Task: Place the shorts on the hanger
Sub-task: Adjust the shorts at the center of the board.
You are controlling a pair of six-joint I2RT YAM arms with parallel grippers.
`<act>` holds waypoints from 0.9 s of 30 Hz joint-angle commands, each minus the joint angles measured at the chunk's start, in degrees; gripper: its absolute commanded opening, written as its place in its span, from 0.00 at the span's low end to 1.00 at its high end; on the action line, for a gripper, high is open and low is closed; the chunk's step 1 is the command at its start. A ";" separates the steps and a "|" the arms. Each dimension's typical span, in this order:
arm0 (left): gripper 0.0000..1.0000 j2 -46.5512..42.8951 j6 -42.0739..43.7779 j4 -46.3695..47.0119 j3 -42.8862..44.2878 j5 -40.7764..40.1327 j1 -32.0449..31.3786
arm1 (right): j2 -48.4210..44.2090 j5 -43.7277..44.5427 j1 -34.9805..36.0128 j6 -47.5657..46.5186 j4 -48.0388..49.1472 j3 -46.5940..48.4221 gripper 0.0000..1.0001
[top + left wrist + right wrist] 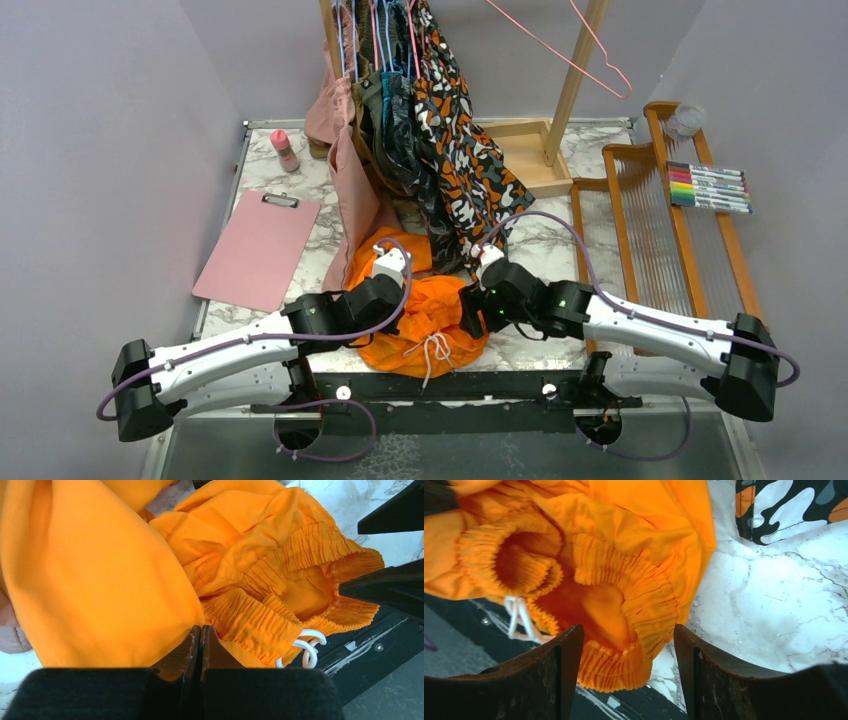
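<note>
The bright orange shorts [430, 310] lie bunched on the marble table near its front edge, with the white drawstring [433, 350] hanging towards me. My left gripper [397, 305] is shut at their left side. In the left wrist view its tips [200, 629] meet on a fold of the orange shorts [100, 580] beside the gathered waistband. My right gripper [470, 310] stands open at the right side, and in the right wrist view the waistband [634, 605] lies loosely inside the right gripper [629, 635]. The pink wire hanger [545, 42] hangs high at the back on the wooden stand.
A rack at the back holds a blotch-patterned garment [460, 150], a dusty pink garment [345, 170] and dark clothes. A pink clipboard [258, 248] and a small bottle [285, 150] lie at the left. A wooden slatted rack [650, 230] with markers [710, 187] stands at the right.
</note>
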 commanded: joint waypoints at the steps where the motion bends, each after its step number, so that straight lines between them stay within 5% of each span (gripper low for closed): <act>1: 0.00 -1.92 -0.63 -0.39 0.76 -2.63 0.12 | 4.18 4.33 0.09 -1.89 -2.69 2.38 0.68; 8: 0.00 -5.31 -0.74 -0.97 1.05 -3.69 0.16 | 9.51 8.90 0.03 -1.58 0.16 2.21 0.63; 14: 0.00 -8.91 1.79 -1.30 4.70 -6.54 0.14 | 6.74 14.23 0.01 -1.55 1.97 6.38 0.02; 25: 0.00 -18.63 19.77 9.78 22.07 -13.46 0.13 | -7.49 21.20 -0.05 -16.34 7.22 28.74 0.01; 26: 0.02 -18.94 20.09 10.18 21.63 -13.45 0.13 | -8.42 21.39 -0.02 -16.26 7.60 28.22 0.01; 27: 0.15 -19.28 19.86 10.12 20.82 -13.59 0.15 | -9.42 21.62 0.00 -15.73 7.89 26.63 0.01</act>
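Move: The near edge of the shorts' waistband on the robot's right lies just in front of the open right hand, about 3 cm ahead, 1 cm to the right and 4 cm below. From that hand, the white drawstring is some 9 cm left and 6 cm back, and the camouflage trousers' hem is about 12 cm ahead, 1 cm left and level in height. The left hand, already shut on the shorts, has that right waistband edge roughly 16 cm to its right, 1 cm ahead and 5 cm below. The waistband's right side is pinched by the right hand, which sinks about 4 cm, easing forward and right, and shuts. Then both hands whisk the shorts upward, slowly at first and then fast, to about 25 cm above where they began. The right also works forward some 5 cm and the left drifts to its left, keeping its pinch. Both wrists tip up by roughly 40 degrees. ##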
